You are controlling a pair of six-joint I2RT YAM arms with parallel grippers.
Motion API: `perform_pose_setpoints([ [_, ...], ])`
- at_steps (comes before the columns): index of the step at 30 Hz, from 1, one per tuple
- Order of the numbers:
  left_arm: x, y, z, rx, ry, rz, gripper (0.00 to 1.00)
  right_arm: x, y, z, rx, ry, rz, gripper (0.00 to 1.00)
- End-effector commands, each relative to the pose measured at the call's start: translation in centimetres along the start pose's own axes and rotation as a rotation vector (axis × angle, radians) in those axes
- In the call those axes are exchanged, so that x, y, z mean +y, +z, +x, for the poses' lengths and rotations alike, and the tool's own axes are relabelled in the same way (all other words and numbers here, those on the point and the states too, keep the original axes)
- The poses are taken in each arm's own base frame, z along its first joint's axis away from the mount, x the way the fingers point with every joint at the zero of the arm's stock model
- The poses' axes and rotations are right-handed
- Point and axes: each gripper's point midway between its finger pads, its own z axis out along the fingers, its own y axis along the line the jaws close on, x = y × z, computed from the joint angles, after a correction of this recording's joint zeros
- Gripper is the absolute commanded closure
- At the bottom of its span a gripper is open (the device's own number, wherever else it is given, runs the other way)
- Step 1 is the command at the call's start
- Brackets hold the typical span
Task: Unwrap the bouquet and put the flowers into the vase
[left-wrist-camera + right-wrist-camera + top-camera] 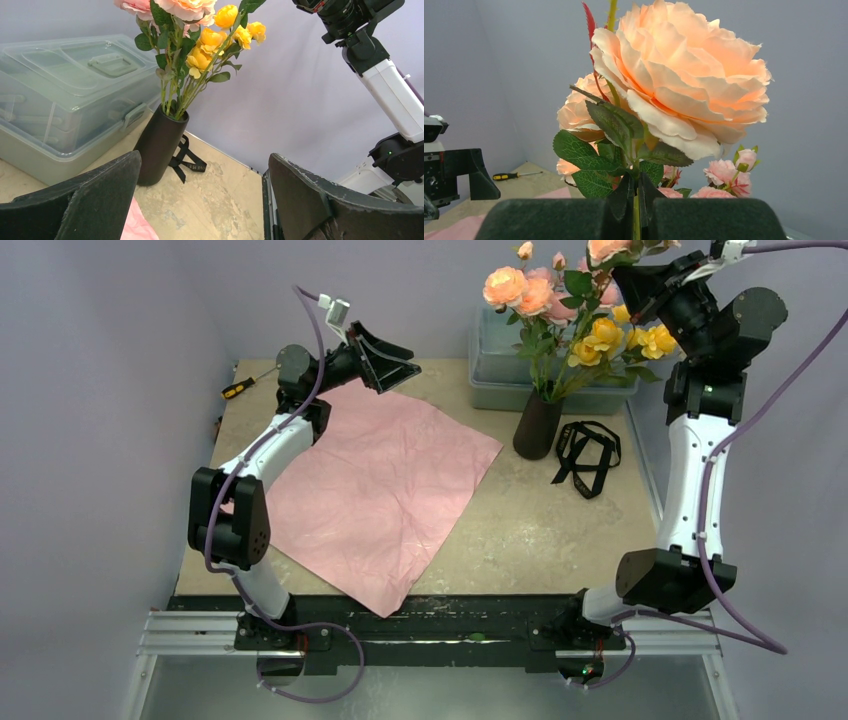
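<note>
The dark vase [538, 425] stands upright at the back of the table with several yellow and peach flowers [560, 310] in it. It also shows in the left wrist view, the vase [160, 145] under the flowers [200, 45]. My right gripper [628, 280] is high above the vase. In its wrist view the right gripper [636, 212] is shut on the green stem of a big peach rose [684, 80]. The bouquet is unwrapped: its pink paper [380, 490] lies flat and the black ribbon [588, 452] lies loose. My left gripper [385, 360] hovers open and holds nothing, over the paper's far corner.
A translucent lidded plastic box [500, 370] stands behind the vase against the back wall; it fills the left of the left wrist view, the box [65, 95]. A yellow-handled screwdriver [245, 387] lies at the table's far left corner. The ribbon [187, 160] lies right of the vase.
</note>
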Motion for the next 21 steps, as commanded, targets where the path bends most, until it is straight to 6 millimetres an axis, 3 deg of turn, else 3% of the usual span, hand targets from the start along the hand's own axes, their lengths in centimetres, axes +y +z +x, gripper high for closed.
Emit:
perform_pose_setpoints([
  [1, -1.1, 0.1, -1.5, -0.026, 0.057, 0.029, 0.00, -0.2, -0.8, -1.5, -0.044, -0.047, 0.049, 1.00],
  [6, -0.8, -0.1, -1.3, -0.020, 0.051, 0.018, 0.00, -1.2, -0.8, 0.7, -0.005, 0.013, 0.084, 1.00],
  [16, -0.4, -0.2, -1.1, -0.020, 0.045, 0.009, 0.00, -1.4, -1.9, 5.8, 0.083, 0.086, 0.095, 1.00],
  [21, -0.1, -0.2, -1.0, -0.019, 0.038, 0.004, 0.00, -1.8, -2.9, 9.9, 0.171, 0.073, 0.101, 1.00],
])
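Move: The right hand holds the peach rose's stem high over the vase, whose middle lies about 45 cm below it, some 7 cm ahead and 4 cm to its left. The black ribbon lies about 12 cm to the right of the vase and 4 cm nearer the base; the storage box's middle is roughly 19 cm beyond the vase and 3 cm to its right. From the left hand, the vase stands about 27 cm to the right, 8 cm ahead and 27 cm lower. The right hand, its fingers still shut on the peach rose's stem just under the leaves, sinks about 9 cm towards the vase, gathering speed, and eases some 2 cm forward and a touch to the right during the first half. As it lowers the stem down among the flowers already standing there, the wrist tips the fingertips down by about 10 degrees, bringing them from pointing upward to nearly level, with no loosening of the grip. ##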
